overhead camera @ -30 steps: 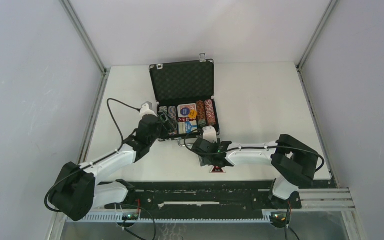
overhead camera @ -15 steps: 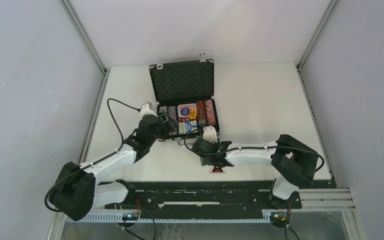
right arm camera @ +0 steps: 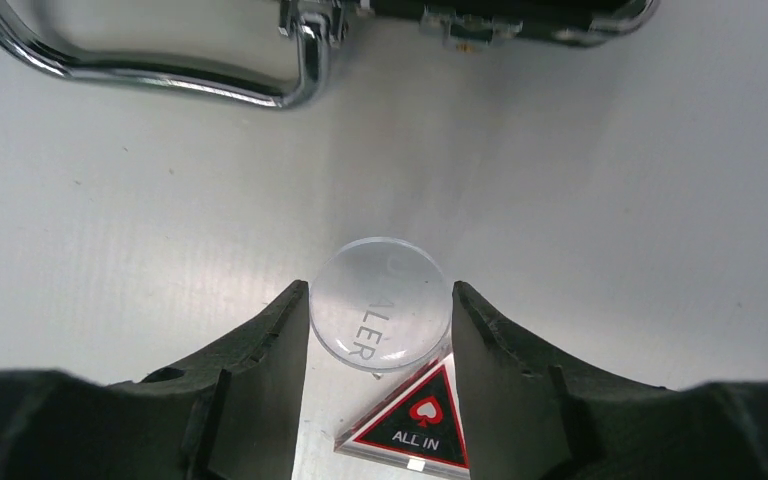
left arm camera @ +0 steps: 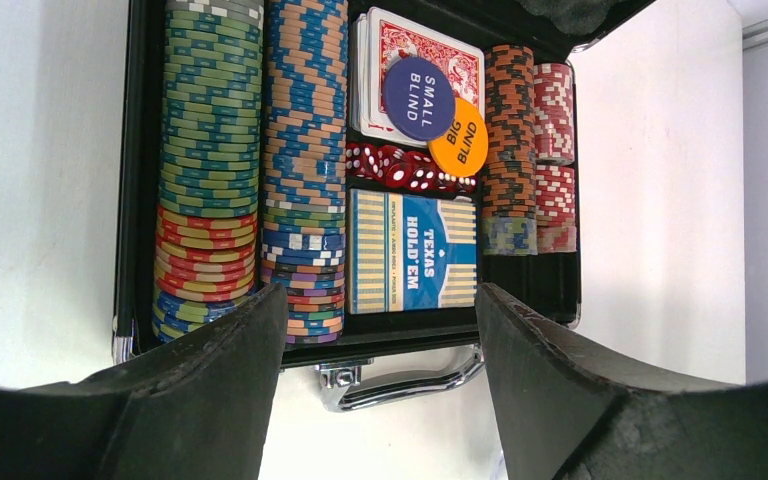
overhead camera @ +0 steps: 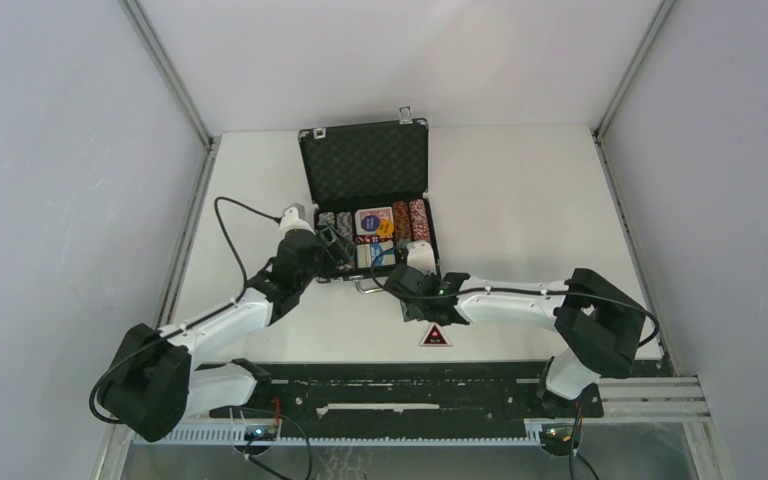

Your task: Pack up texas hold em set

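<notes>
The texas hold em set's black case point(overhead camera: 365, 165) lies open at the table's middle, lid up. Inside it are chip stacks point(left arm camera: 210, 170), a red deck point(left arm camera: 460, 60), a blue deck point(left arm camera: 412, 252), red dice point(left arm camera: 400, 170), and "small blind" point(left arm camera: 418, 97) and "big blind" point(left arm camera: 460, 140) tokens. My left gripper point(left arm camera: 380, 330) hovers open over the case's left chip stacks. My right gripper point(right arm camera: 380, 310) is shut on a clear round dealer button point(right arm camera: 380, 285), just in front of the handle point(right arm camera: 160, 75). A triangular "all in" token point(right arm camera: 415, 425) lies on the table beneath.
The "all in" token point(overhead camera: 434, 336) rests near the table's front edge, in front of my right gripper point(overhead camera: 418, 262). White table surface stretches right of the case. Grey walls with metal rails point(overhead camera: 185, 100) enclose the sides.
My right jaws have narrowed onto the dealer button, and that arm has moved forward from the "all in" token toward the case. The left arm has stayed put.
</notes>
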Robot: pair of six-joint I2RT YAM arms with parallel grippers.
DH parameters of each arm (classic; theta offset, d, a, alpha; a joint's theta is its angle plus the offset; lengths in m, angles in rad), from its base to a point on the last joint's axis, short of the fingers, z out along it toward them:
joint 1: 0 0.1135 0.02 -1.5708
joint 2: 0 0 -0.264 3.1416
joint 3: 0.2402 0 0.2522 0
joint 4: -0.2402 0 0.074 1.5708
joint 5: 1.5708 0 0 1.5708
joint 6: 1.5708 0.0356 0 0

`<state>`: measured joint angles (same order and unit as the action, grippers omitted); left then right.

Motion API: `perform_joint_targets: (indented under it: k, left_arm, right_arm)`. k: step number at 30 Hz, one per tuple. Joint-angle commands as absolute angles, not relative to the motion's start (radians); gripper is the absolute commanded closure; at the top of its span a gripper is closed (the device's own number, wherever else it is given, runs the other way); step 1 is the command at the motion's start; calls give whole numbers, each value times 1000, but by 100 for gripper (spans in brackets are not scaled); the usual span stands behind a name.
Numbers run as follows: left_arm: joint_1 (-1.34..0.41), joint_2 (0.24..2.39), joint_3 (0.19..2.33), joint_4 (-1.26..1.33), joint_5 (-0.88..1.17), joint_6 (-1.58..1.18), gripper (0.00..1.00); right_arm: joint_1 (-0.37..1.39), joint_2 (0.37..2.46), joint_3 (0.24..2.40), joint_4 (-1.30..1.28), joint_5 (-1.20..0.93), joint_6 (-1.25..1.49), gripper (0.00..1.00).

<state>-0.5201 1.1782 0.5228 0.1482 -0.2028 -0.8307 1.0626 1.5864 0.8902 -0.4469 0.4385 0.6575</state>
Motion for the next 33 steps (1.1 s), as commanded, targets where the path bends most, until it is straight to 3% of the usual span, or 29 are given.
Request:
perform_joint_targets:
  k: [1,12,33]
  left_arm:
    - [-517,1178,520,179,-194,-827,26]
    - [-517,1181,523,177,-201,-825,26]
    - [-505,1163,523,152,-228,-828,26]
  right_arm:
    - [1033,1543,958,-442,444,601,48]
    - [946,1585,1127,-429,385,483,48]
    - [839,1988,1638,-503,272,343,47]
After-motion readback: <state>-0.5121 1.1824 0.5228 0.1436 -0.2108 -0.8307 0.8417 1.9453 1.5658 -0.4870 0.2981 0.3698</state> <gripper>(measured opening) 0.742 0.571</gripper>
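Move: The right hand already holds the clear dealer disc by its edges, just over the table. The Texas Hold'em box inside the open case lies about 16 cm ahead of it and 11 cm left, roughly level; the case handle is some 8 cm ahead and 10 cm left. The red card deck sits about 23 cm ahead and 11 cm left, the all-in triangle 5 cm back and 1 cm right. From the left hand, that box is about 4 cm ahead, 6 cm right and 7 cm below. Keep the dealer disc pinched in the right gripper and carry it from the bare table in over the open case: forward about 16 cm, left and up about 9 cm each. Do nearly all the climbing in the first half, then run almost level above the Texas Hold'em box, easing down slightly at the end, fingertips tipped some 10 degrees more forward. ##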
